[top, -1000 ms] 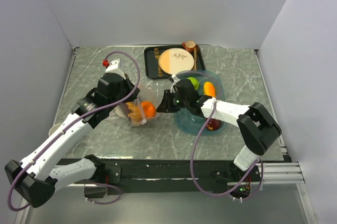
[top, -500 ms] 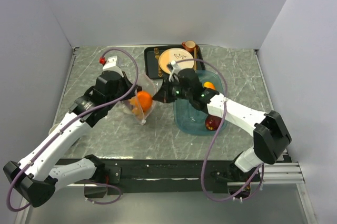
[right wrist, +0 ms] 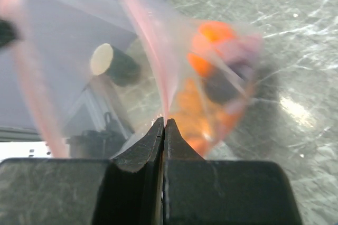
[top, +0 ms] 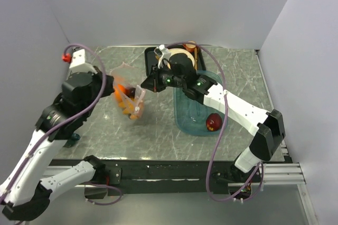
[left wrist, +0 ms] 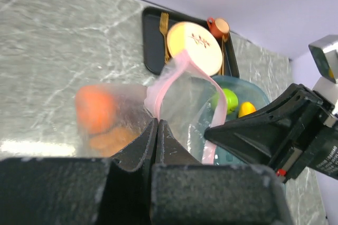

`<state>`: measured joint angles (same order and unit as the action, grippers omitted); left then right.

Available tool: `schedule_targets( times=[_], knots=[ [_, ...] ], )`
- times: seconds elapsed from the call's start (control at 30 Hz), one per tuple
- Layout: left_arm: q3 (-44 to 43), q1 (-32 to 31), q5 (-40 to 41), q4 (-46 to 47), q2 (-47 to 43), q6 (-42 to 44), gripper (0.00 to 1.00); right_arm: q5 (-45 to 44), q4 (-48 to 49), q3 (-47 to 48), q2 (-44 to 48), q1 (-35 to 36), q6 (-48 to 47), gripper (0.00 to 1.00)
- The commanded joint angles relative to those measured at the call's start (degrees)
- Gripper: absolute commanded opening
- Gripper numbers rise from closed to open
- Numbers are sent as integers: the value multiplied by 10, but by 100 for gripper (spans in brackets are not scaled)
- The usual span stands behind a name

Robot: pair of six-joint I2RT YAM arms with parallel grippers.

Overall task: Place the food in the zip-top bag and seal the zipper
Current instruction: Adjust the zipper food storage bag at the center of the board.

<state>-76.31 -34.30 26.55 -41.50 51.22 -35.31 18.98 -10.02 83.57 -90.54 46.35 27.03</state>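
Observation:
The clear zip-top bag (top: 128,94) hangs above the table between both grippers. It holds an orange (left wrist: 95,110), brownish-orange pieces (left wrist: 108,139) and a dark purple piece (right wrist: 222,85). My left gripper (top: 113,86) is shut on the pink zipper (left wrist: 182,69) at one side of the mouth. My right gripper (top: 143,85) is shut on the zipper (right wrist: 153,40) at the other side. A red apple (top: 213,122) lies in the teal tray (top: 185,122). A green apple (left wrist: 229,99) and a yellow piece (left wrist: 246,109) lie there too, hidden under my right arm in the top view.
A black tray (top: 151,65) at the back holds the cream-and-orange plate (top: 179,56), cutlery and a brown cup (left wrist: 219,26). A dark cylinder with a cream end (right wrist: 113,64) lies by the table's left front edge.
Both grippers have moved up and toward the back left, carrying the bag with them. The bag now hangs open between them, its food sagging to the bottom.

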Motion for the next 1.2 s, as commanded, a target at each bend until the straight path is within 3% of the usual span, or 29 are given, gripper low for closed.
schedule_targets(
  times=[0.0, 0.13, 0.33, 0.67, 0.7, 0.73, 0.87, 0.9, 0.93, 1.13, 1.17],
  knots=[
    [-30, 2, 61, -30, -24, -1, 1, -11, -27, 54, -13, -1, -29, 2],
    [-33, 3, 73, -23, -41, 3, 2, 31, -19, 63, -38, 0, -17, 3],
    [-33, 2, -12, -2, 19, 24, 1, 21, -13, 11, -48, -1, 4, 4],
    [74, 3, -134, 121, 128, 21, 1, -101, -30, -142, -25, -5, 15, 11],
    [79, 3, -143, 130, 140, 19, 1, -147, -33, -153, -13, -9, 21, 13],
    [84, 3, -159, 135, 146, 15, 1, -170, -34, -164, -4, -15, 31, 22],
    [107, 3, -182, 163, 160, 0, 1, -237, -15, -237, 63, -59, 72, 39],
    [110, 3, -188, 168, 160, -3, 1, -243, -1, -249, 95, -68, 73, 49],
    [113, 3, -199, 172, 159, -7, 1, -261, 3, -259, 109, -86, 74, 72],
    [124, 3, -222, 190, 155, -13, 1, -346, -60, -272, 150, -147, 72, 76],
    [122, 3, -228, 189, 156, -13, 1, -385, -75, -265, 145, -164, 76, 86]
  ],
)
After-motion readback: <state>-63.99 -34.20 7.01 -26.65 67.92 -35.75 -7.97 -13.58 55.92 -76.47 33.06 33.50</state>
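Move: Both grippers already pinch the rim of the lifted bag. The clear board where it should lie is about 36 cm below the left gripper and 5 cm to its right; from the right gripper, about 29 cm down, 4 cm left and 1 cm back. The bagged food hangs some 13 cm below the right gripper, 6 cm left and 2 cm back. From that gripper, the blue tray's middle lies 23 cm right and 1 cm ahead, 28 cm below; the black tray lies 14 cm right and 21 cm ahead. Carry the still-pinched bag a touch left, then lower both grippers towards the board: bring the left one down some 13 cm while drawing it right and a little forward, tipping its fingers down and keeping the rim pinched. Sink the right gripper about 19 cm, open it to let the rim go, and swing it right over the blue tray, rising, turning clockwise some 40 degrees. ##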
